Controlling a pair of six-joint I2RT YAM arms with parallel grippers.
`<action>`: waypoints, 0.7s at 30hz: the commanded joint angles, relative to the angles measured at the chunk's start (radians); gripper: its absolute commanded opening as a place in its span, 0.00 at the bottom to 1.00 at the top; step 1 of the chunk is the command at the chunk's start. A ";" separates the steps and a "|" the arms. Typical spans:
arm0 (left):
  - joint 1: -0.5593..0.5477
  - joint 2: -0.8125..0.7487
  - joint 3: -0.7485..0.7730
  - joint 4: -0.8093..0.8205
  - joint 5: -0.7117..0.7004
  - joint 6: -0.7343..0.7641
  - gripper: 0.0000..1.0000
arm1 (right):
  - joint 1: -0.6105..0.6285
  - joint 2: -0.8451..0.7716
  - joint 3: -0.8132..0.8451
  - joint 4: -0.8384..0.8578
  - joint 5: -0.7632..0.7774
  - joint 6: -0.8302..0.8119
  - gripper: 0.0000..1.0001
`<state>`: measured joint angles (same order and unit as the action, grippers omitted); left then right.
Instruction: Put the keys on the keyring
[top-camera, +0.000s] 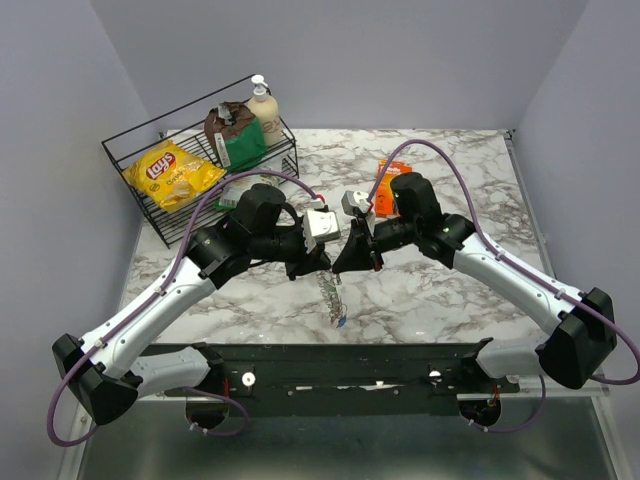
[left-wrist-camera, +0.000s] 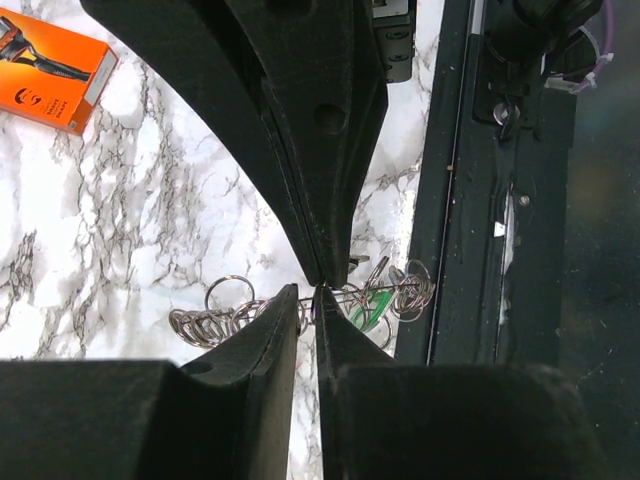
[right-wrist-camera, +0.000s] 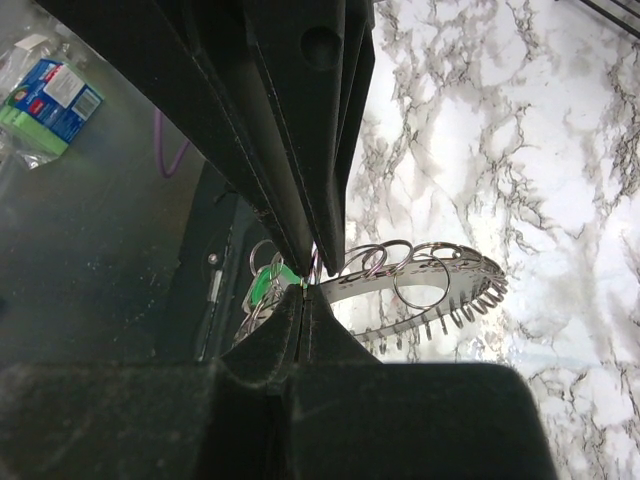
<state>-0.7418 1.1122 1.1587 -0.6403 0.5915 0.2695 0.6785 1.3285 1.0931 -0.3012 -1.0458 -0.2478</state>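
Observation:
The keyring (top-camera: 333, 295) hangs over the marble between my two grippers, with a blue key (top-camera: 341, 321) at its low end. My left gripper (top-camera: 322, 262) and right gripper (top-camera: 350, 262) meet tip to tip above it. In the left wrist view the left gripper (left-wrist-camera: 310, 292) shows a narrow gap. The keyring (left-wrist-camera: 215, 322) runs across its tips, and a green key (left-wrist-camera: 370, 305) dangles just right of them. In the right wrist view the right gripper (right-wrist-camera: 305, 288) is pinched shut on the end of the keyring (right-wrist-camera: 440, 275), beside the green key (right-wrist-camera: 262, 288). No red key shows.
A black wire basket (top-camera: 130, 165) at the back left holds a yellow chip bag (top-camera: 170, 172), a brown bag (top-camera: 232, 135) and a soap bottle (top-camera: 264, 108). An orange box (top-camera: 385, 170) lies behind the right arm. A black rail (top-camera: 340, 365) runs along the near edge.

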 joint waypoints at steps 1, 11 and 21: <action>-0.005 -0.011 -0.027 0.014 -0.016 0.004 0.26 | 0.003 -0.011 0.034 0.039 -0.042 -0.007 0.00; -0.005 -0.022 -0.050 0.047 -0.018 -0.003 0.31 | 0.004 -0.014 0.034 0.039 -0.039 -0.005 0.01; -0.005 -0.043 -0.059 0.051 -0.018 0.007 0.45 | 0.004 -0.008 0.036 0.039 -0.040 -0.005 0.00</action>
<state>-0.7410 1.0897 1.1183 -0.5919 0.5728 0.2707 0.6788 1.3285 1.0935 -0.3141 -1.0477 -0.2474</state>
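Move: The green key hangs right beside my left fingertips, about 2 cm back and 3 cm below them, its small wire ring caught at the tips. The keyring dangles on edge from my shut right fingers, its middle some 6 cm below my left hand point and about level with it otherwise; the blue key is near its bottom, about 11 cm down and 3 cm back. From my right hand the green key is likewise about 2 cm back and 3 cm below. I spread my left fingers at the keyring's upper edge, from about a fifth to a bit over two fifths open, letting go of the green key's small ring. The left hand itself practically stays where it is, drifting less than half a centimetre forward and down. My right hand holds still beside it, shut on the keyring's top edge. ##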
